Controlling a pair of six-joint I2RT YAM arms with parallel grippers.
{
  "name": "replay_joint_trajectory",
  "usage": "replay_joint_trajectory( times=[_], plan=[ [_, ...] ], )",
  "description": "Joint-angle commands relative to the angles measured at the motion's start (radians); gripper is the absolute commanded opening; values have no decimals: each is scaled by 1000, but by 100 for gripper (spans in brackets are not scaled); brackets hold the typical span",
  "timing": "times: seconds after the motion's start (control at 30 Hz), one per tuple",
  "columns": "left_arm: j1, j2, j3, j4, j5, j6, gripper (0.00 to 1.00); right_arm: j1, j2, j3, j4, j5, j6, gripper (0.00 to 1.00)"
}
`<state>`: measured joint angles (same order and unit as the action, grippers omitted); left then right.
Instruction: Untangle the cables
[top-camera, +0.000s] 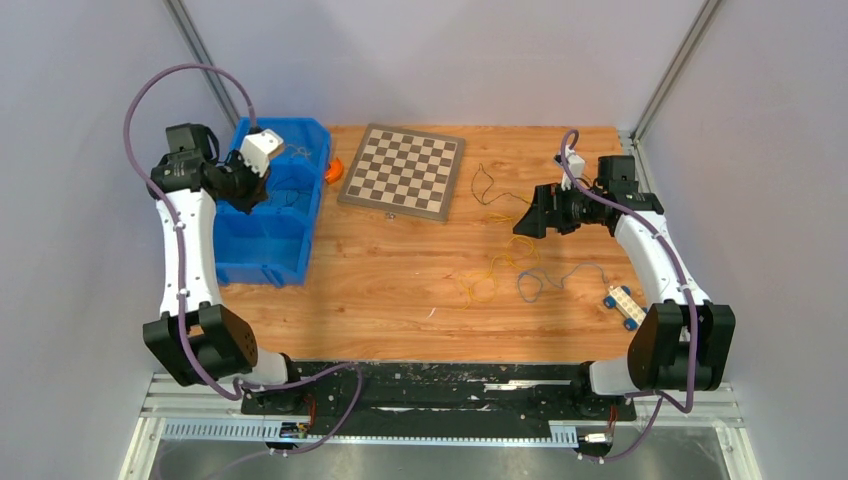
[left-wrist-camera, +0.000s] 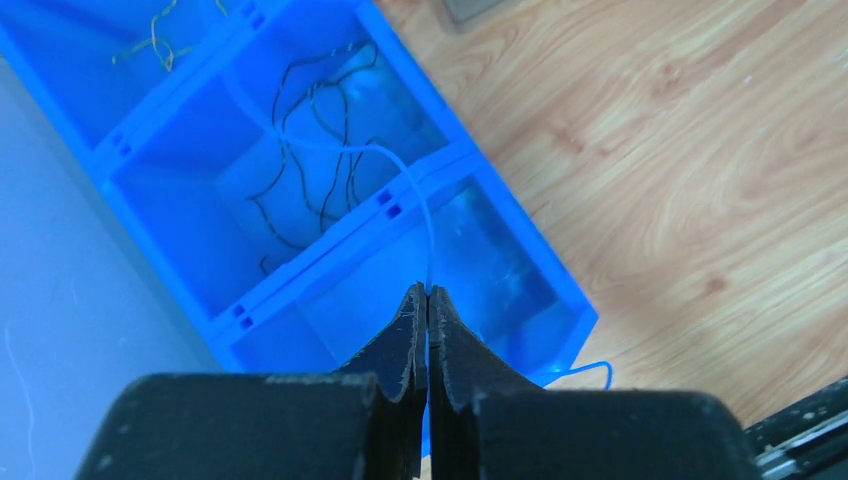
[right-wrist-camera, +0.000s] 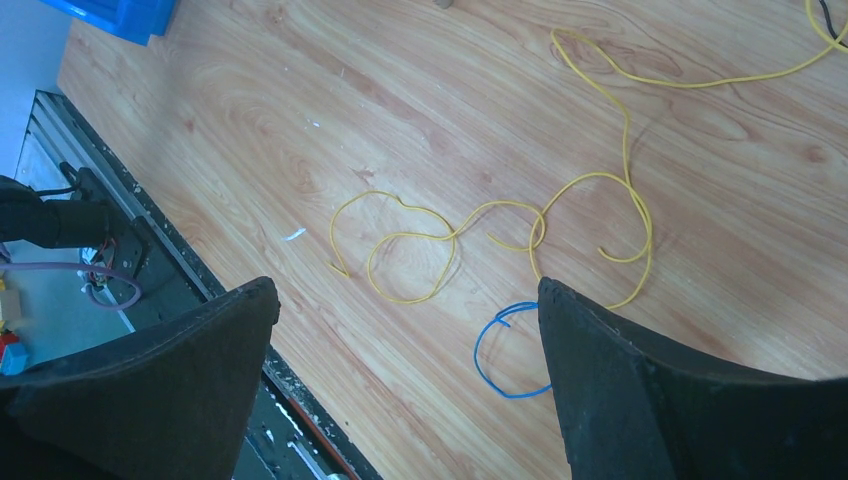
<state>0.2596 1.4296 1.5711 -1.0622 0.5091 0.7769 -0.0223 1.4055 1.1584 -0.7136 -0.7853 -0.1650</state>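
Note:
My left gripper hangs over the blue bin, shut on a thin pale-blue cable that arcs up from its tips into the middle compartment. A black cable lies in that compartment and a yellow one in the far one. On the table, yellow cables loop over each other beside a blue cable. My right gripper stands open above them, holding nothing. From above, the left gripper is over the bin and the right gripper is over the yellow cables.
A chessboard lies at the back centre, with a small orange object between it and the bin. A thin dark cable lies right of the board. A white and blue toy car sits near the right arm's base.

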Motion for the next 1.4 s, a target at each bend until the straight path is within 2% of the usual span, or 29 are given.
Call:
replay_joint_trajectory(
  times=[0.0,0.13,0.2,0.37,0.47,0.7,0.83,0.9,1.03,1.2,1.27,1.37],
  plan=[
    [126,-1,-79,52,65,160,0,-2,-17,4,30,-28,10,100],
    [214,-25,-208,208,85,238,0,-2,-21,2,31,-24,9,100],
    [248,-30,-248,228,103,299,0,-3,-28,-4,30,-21,7,100],
    [364,-97,-353,161,240,570,0,-4,-35,-14,32,-14,3,100],
    [413,-131,-421,131,257,736,0,-4,-36,-14,33,-17,3,100],
    [538,-109,-370,52,336,818,0,-4,-43,-20,34,-17,4,100],
    [580,-153,-428,75,331,951,0,-4,-48,-26,37,-15,4,100],
    [597,-182,-470,129,352,941,0,-4,-51,-29,39,-14,4,100],
    [597,-257,-508,195,493,825,0,-5,-52,-34,45,-19,8,100],
    [477,-383,-564,360,526,600,0,-4,-36,-24,49,-31,18,100],
    [440,-389,-541,334,531,573,0,-4,-38,-22,48,-28,18,100],
    [407,-362,-436,211,542,641,0,-4,-47,-27,47,-22,18,100]
  ],
)
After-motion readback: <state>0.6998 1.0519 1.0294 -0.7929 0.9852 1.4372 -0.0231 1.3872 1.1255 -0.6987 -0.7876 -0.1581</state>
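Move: My left hand already holds the blue cable, some 22 cm above the blue bin's near compartment, whose middle lies about 1 cm ahead and 2 cm to my left. The bin's middle compartment, with the dark cable in it, is roughly 11 cm ahead and 1 cm to the left; the orange thing stands about 14 cm ahead and 11 cm to the right. From my right hand the near compartment lies some 45 cm left, 3 cm ahead and 15 cm below. With my fingers kept shut on the blue cable, I swing my left hand left by about 12 cm, sinking some 8 cm and drawing back 7 cm, out towards the outer side of the near compartment. Then I turn back to the right and rise, regaining most of the height and edging forward, while the wrist tips the fingertips up by roughly 30 degrees. ##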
